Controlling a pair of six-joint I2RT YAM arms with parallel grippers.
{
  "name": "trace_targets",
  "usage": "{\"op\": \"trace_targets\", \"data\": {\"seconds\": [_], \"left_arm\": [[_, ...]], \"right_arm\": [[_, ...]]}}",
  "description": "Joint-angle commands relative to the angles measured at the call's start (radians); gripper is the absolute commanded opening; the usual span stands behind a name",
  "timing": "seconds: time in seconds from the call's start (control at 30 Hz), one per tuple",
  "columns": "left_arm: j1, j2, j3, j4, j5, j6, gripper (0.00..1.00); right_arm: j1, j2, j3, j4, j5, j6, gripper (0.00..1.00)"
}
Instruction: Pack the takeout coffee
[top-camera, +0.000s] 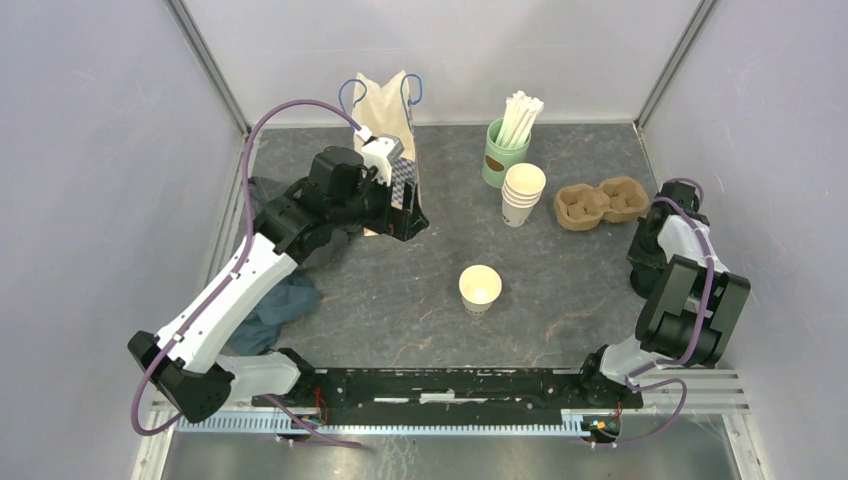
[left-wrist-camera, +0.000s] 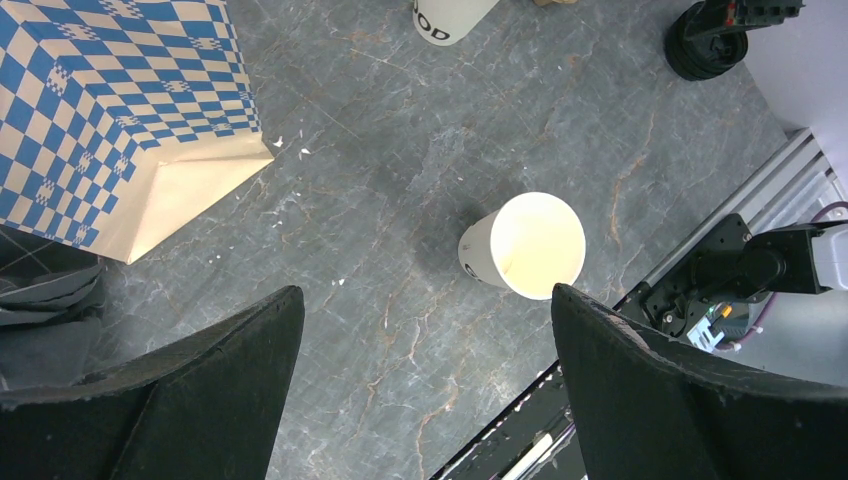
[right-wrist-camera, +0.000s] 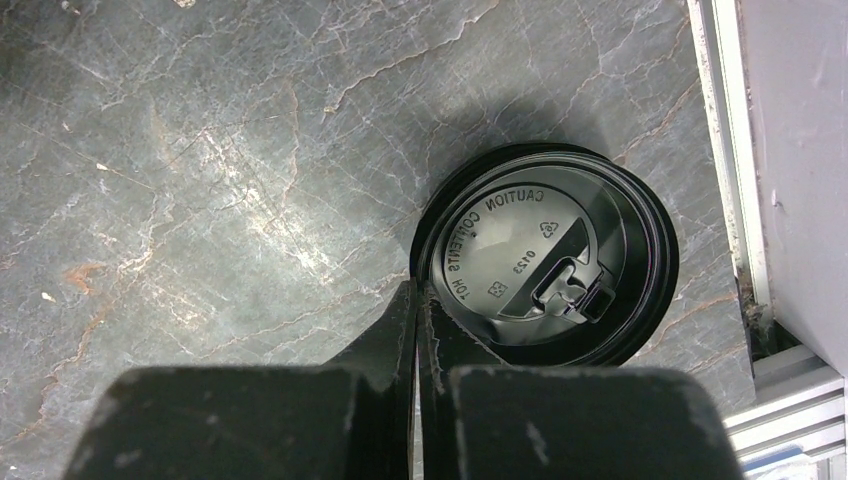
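Observation:
An open white paper cup (top-camera: 480, 287) stands without a lid mid-table; in the left wrist view the cup (left-wrist-camera: 535, 245) sits just beyond my right finger. My left gripper (top-camera: 405, 215) hovers by the bag, and the left gripper (left-wrist-camera: 425, 295) is wide open with nothing in it. A black plastic lid (right-wrist-camera: 545, 255) lies on the table near the right wall. My right gripper (right-wrist-camera: 417, 290) is shut at its left rim, one finger over the lid and one outside it. The right gripper (top-camera: 645, 275) points down at the table's right edge.
A blue-checked paper bag (top-camera: 385, 110) stands at the back left. A stack of white cups (top-camera: 523, 192), a green cup of straws (top-camera: 505, 155) and a brown pulp carrier (top-camera: 602, 203) stand at the back right. A dark cloth (top-camera: 285, 305) lies under the left arm.

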Motion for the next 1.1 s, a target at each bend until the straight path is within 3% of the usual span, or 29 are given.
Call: {"op": "trace_targets", "data": {"seconds": [0.0, 0.67, 0.77, 0.8, 1.07], "left_arm": [[-0.007, 0.001, 0.014, 0.009, 0.002, 0.052, 1.0], [-0.036, 0.008, 0.036, 0.004, -0.022, 0.067, 1.0], [-0.036, 0.011, 0.036, 0.004, -0.023, 0.068, 1.0], [-0.036, 0.012, 0.036, 0.004, -0.023, 0.069, 1.0], [-0.034, 0.016, 0.039, -0.002, -0.03, 0.073, 1.0]], "right_arm": [[-0.007, -0.014, 0.022, -0.003, 0.002, 0.019, 0.0], [0.019, -0.081, 0.067, -0.059, 0.019, 0.048, 0.0], [0.019, -0.064, 0.062, -0.061, 0.064, 0.037, 0.27], [0.019, -0.049, 0.061, -0.057, 0.065, 0.028, 0.31], [0.007, -0.003, 0.051, -0.042, 0.048, 0.018, 0.36]]}}
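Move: At the left rim of the black lid stack, the right hand's shut fingertips have the stack's middle about 4 cm to their right, 2 cm back and 1 cm lower. The cardboard cup carrier lies some 15 cm ahead and 8 cm to the left of them; the single white cup is roughly 35 cm left and 5 cm back. From the idle left hand, the lid stack is some 50 cm right, 2 cm ahead and 27 cm below. Rising about 3 cm from the left rim of the lid stack with its fingers still shut, the right hand pauses, opens them to about a third, then sinks roughly 1.5 cm back towards the same rim. The fingers end spread over the rim, one on its outer side, the other towards the lid's inside; whether they touch it can't be seen. ##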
